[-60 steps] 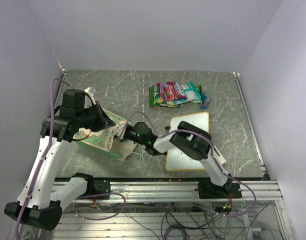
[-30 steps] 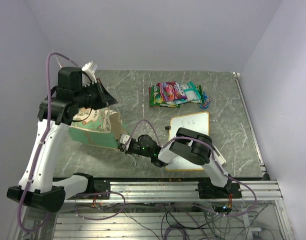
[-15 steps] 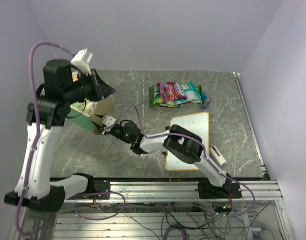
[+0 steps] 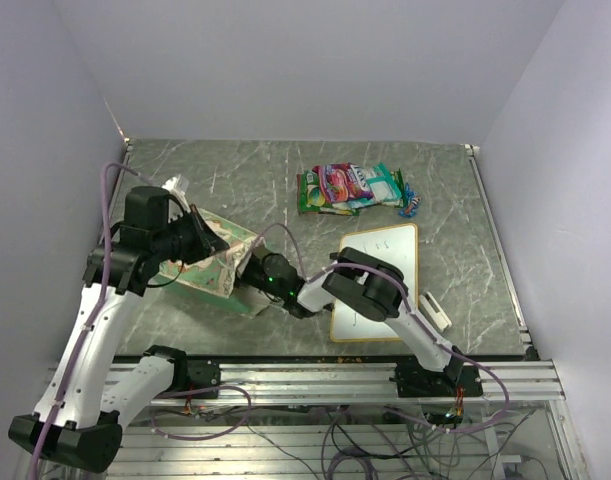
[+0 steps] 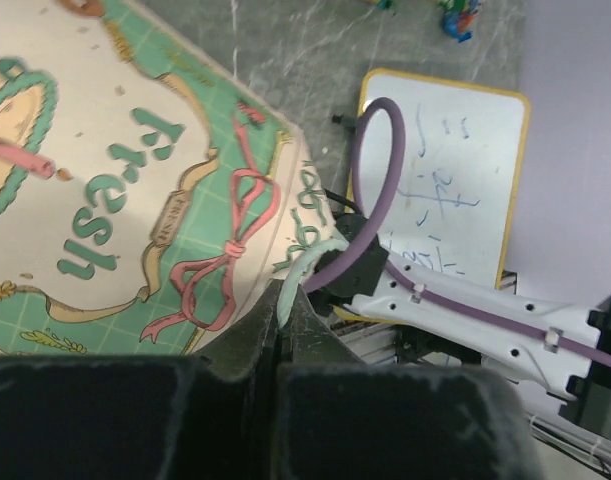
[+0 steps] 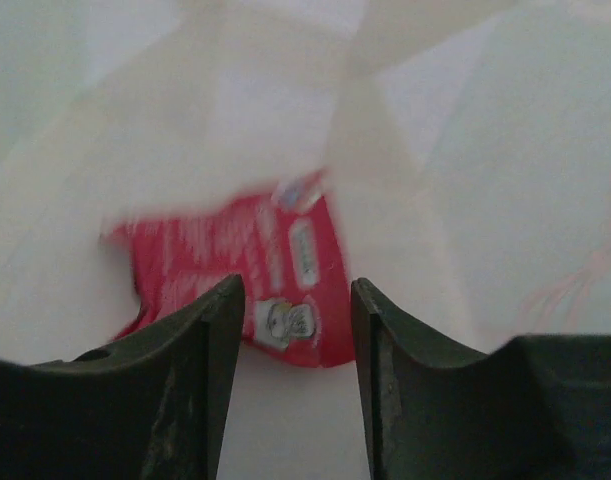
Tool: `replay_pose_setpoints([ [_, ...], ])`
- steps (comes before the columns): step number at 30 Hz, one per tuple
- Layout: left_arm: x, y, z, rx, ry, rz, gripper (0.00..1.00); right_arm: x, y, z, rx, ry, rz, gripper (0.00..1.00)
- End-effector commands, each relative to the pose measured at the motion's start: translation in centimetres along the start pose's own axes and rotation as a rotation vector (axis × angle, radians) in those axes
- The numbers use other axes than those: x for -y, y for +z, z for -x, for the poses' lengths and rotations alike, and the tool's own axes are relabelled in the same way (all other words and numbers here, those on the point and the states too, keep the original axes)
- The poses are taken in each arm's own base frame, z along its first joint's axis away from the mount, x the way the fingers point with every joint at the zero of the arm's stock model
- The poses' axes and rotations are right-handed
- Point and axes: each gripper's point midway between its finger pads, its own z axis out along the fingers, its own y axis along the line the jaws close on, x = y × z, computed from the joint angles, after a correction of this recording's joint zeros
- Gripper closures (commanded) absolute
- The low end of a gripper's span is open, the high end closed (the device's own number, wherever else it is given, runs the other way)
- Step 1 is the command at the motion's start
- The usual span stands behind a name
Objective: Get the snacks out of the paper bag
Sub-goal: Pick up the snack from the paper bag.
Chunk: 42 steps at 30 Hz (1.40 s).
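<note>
The paper bag (image 4: pixel 197 268) lies on its side at the left of the table, its mouth towards the right arm. My left gripper (image 4: pixel 214 244) is shut on the bag's handle; in the left wrist view the gripper (image 5: pixel 281 335) pinches the pale green cord. My right gripper (image 6: pixel 297 300) is open inside the bag, its fingers (image 6: pixel 190 370) either side of a red snack packet (image 6: pixel 250 265) lying on the cream inside, not touching it. From above only the right wrist (image 4: pixel 275 276) shows at the bag's mouth. Several snacks (image 4: pixel 350 188) lie in a pile at the back.
A whiteboard (image 4: pixel 377 282) with writing lies right of the bag, under the right arm; it also shows in the left wrist view (image 5: pixel 455 190). A small white eraser (image 4: pixel 435 312) lies by the whiteboard's right edge. A blue wrapped candy (image 4: pixel 412 203) sits beside the snack pile.
My left arm, which had lifted the bag high and back, has brought it down onto the table again. My right gripper stayed at the bag's mouth and is now inside it.
</note>
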Motion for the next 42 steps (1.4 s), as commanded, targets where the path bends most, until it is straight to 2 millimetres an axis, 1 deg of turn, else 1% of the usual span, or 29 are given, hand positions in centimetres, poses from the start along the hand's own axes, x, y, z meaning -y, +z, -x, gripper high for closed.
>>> replay_pose_setpoints([
  [1, -0.4, 0.9, -1.3, -0.015, -0.085, -0.018, 0.93, -1.5, -3.5, 1.5, 0.035, -0.020, 0.085, 0.51],
  [2, -0.5, 0.8, -1.6, -0.008, -0.093, -0.020, 0.93, -1.9, -4.4, 1.4, 0.033, -0.039, 0.110, 0.48],
  [3, -0.7, 0.6, -1.9, -0.001, -0.096, -0.020, 0.93, -2.1, -4.9, 2.0, 0.046, -0.049, 0.133, 0.45],
  [4, -1.0, 0.4, -2.3, -0.002, -0.099, -0.013, 0.93, -2.6, -6.0, 1.6, 0.036, -0.061, 0.169, 0.41],
  [7, -2.1, -0.1, -4.1, -0.035, -0.115, 0.014, 0.93, -3.9, -7.6, 2.0, 0.058, -0.118, 0.278, 0.24],
  [10, -1.8, -0.3, -5.1, -0.045, -0.127, -0.030, 0.93, -5.0, -8.3, 1.5, 0.065, -0.172, 0.346, 0.22],
  [13, -0.9, -0.3, -5.1, -0.047, -0.122, -0.089, 0.93, -6.1, -7.9, 1.5, 0.078, -0.243, 0.400, 0.23],
  [16, 0.2, -0.1, -5.0, -0.077, -0.106, -0.140, 0.93, -5.9, -6.9, 1.6, 0.081, -0.266, 0.387, 0.23],
  [17, 0.5, -0.1, -4.8, -0.085, -0.100, -0.147, 0.93, -6.0, -6.5, 1.4, 0.078, -0.272, 0.386, 0.24],
  [19, 0.9, 0.0, -4.5, -0.098, -0.090, -0.157, 0.93, -6.0, -5.8, 0.4, 0.052, -0.302, 0.372, 0.25],
  [20, 1.1, 0.0, -4.4, -0.101, -0.083, -0.162, 0.93, -5.8, -5.2, 0.3, 0.046, -0.329, 0.357, 0.25],
  [23, 1.4, -0.2, -4.3, -0.108, -0.068, -0.178, 0.93, -5.3, -4.4, -0.3, 0.022, -0.372, 0.327, 0.25],
  [25, 1.5, -0.3, -4.4, -0.108, -0.066, -0.188, 0.93, -5.6, -3.9, -0.5, 0.023, -0.387, 0.353, 0.25],
  [26, 1.6, -0.3, -4.5, -0.108, -0.069, -0.194, 0.93, -5.9, -3.8, -0.4, 0.029, -0.372, 0.366, 0.25],
  [28, 1.7, -0.2, -4.5, -0.109, -0.075, -0.202, 0.93, -6.6, -3.6, 0.9, 0.082, -0.296, 0.386, 0.24],
  [30, 1.5, -0.1, -4.6, -0.109, -0.070, -0.196, 0.93, -7.6, -3.6, 1.6, 0.108, -0.229, 0.415, 0.23],
  [33, 1.4, 0.0, -4.6, -0.114, -0.060, -0.192, 0.93, -8.5, -3.1, 1.3, 0.103, -0.163, 0.419, 0.19],
  [34, 1.4, 0.1, -4.6, -0.118, -0.059, -0.190, 0.93, -8.9, -2.9, 0.8, 0.090, -0.144, 0.424, 0.18],
  [36, 1.5, 0.0, -4.4, -0.118, -0.052, -0.189, 0.93, -8.7, -2.4, -0.7, 0.033, -0.105, 0.395, 0.15],
  [39, 1.5, -0.1, -4.3, -0.114, -0.050, -0.187, 0.93, -7.6, -2.2, -3.1, -0.065, -0.056, 0.310, 0.14],
  [42, 1.5, -0.2, -4.3, -0.109, -0.052, -0.183, 0.93, -6.4, -2.2, -4.9, -0.157, -0.031, 0.233, 0.16],
])
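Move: The red snack packet lies inside the tipped bag, roughly 7 cm left of the right fingertips, about 2 cm back and 4 cm below them. The bag's mouth is some 6 cm to the right of this hand and 3 cm back, and the pile of snacks already taken out is about 31 cm right and 17 cm ahead. From the left hand, which has hold of the bag's cord, the packet is about 11 cm left, 5 cm ahead and 24 cm down. Inside the bag, the right hand swings back about 8 cm, slipping some 5 cm right at first and then returning left to end slightly left of its start, about 3 cm lower; it turns about 20 degrees counter-clockwise while its fingers spread from half open to nearly wide, so that they face the red packet without closing on it. The left hand keeps its pinch on the bag's cord, sinking quickly by about 4 cm and drawing back nearly as far, then easing a little to the right as it tilts about 10 degrees, right side up and fingertips slightly down. ##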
